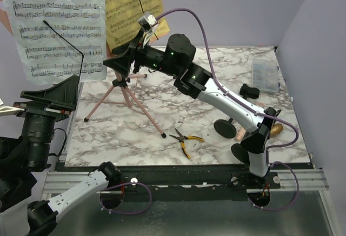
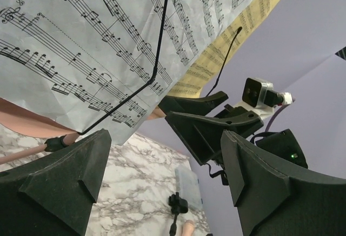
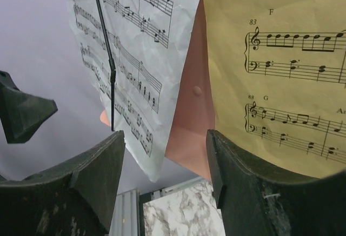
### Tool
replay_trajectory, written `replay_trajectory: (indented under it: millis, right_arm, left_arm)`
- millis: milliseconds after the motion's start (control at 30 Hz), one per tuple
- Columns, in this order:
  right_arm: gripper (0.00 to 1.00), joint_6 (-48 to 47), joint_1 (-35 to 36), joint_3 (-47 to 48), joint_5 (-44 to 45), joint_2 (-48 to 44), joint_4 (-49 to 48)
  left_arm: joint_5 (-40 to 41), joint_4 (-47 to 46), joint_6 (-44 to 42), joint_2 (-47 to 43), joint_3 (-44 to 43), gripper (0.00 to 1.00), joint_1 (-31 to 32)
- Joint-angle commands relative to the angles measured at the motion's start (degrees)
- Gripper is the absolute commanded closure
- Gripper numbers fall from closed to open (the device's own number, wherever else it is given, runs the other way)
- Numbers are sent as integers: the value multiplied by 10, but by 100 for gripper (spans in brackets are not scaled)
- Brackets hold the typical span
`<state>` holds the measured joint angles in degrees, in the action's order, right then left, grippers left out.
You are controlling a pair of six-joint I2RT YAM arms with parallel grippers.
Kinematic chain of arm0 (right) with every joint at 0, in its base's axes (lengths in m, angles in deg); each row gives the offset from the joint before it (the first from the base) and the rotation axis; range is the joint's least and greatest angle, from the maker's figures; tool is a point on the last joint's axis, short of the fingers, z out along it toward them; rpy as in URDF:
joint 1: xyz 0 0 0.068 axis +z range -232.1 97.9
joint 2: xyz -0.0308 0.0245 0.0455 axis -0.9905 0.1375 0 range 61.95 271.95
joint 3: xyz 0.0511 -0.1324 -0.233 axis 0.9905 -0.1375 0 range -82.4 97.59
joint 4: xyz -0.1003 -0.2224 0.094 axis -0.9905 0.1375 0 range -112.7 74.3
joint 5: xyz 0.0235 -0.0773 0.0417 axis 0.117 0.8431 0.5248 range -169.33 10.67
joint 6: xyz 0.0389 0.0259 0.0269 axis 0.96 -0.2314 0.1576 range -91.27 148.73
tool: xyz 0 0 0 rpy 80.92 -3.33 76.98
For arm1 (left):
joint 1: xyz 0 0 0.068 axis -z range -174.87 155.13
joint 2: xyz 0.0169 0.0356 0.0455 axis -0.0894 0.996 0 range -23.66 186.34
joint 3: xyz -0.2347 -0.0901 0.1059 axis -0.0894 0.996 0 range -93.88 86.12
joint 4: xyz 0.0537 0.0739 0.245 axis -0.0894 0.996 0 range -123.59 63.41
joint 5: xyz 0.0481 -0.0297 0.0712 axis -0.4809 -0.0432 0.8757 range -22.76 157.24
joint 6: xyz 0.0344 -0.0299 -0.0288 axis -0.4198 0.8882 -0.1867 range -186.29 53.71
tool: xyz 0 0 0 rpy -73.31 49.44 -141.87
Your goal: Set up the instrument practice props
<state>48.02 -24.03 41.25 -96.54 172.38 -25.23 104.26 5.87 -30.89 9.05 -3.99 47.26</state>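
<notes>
The pink tripod music rack [image 1: 127,93] stands at the back left of the table. A white sheet-music page [image 1: 57,25] and a yellow page [image 1: 132,6] lean on its desk under black wire holders. My right gripper [image 1: 120,63] is open and empty just in front of the desk's lower edge; its wrist view shows the pink desk [image 3: 192,112] between the two pages. My left gripper [image 1: 51,96] is open and empty below the white page [image 2: 108,41], off the table's left edge. Two black round-based holders [image 1: 227,127], a pink microphone [image 1: 240,135] and a gold microphone [image 1: 277,129] lie at the right.
Yellow-handled pliers [image 1: 185,139] lie near the front middle. A clear plastic compartment box [image 1: 265,76] sits at the back right, with a small black clip [image 1: 250,90] beside it. The right arm stretches across the table's middle. Purple walls close the back and right.
</notes>
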Motion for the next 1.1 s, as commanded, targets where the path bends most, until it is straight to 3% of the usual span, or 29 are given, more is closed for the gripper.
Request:
replay_trajectory:
  millis: [0, 300, 700, 1067]
  right_arm:
    - [35, 24, 4, 36, -12, 32, -31]
    - [56, 29, 11, 18, -20, 39, -84]
    - [99, -10, 13, 58, -24, 54, -80]
    - [99, -238, 12, 155, -70, 84, 5]
  left_arm:
    - [-15, 20, 9, -6, 11, 10, 4]
    - [-17, 31, 13, -17, 5, 10, 4]
    - [-15, 33, 14, -28, 3, 10, 5]
    - [-20, 37, 28, -33, 11, 10, 4]
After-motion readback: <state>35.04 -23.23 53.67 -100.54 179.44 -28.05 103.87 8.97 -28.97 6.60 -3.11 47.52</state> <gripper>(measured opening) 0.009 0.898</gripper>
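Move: Just off the right hand's fingertips, about 3 cm to its left and at its own height, is the lower right edge of the white sheet on the stand. The yellow sheet's middle lies some 8 cm ahead, 5 cm to the right and 9 cm above; the white sheet's black retaining wire is roughly 11 cm left, level fore and aft, 3 cm up. From the left hand, the white edge is about 12 cm ahead and 12 cm right, at nearly equal height. Easing about 2 cm left onto the white sheet's right edge, the right hand shuts its fingers from two-thirds open to fully closed, pinching the paper near its lower corner while already starting to rise. With the grip shut it keeps lifting, ending about 4 cm above where it began, and rolls some 15 degrees about its finger line, front side upward. ##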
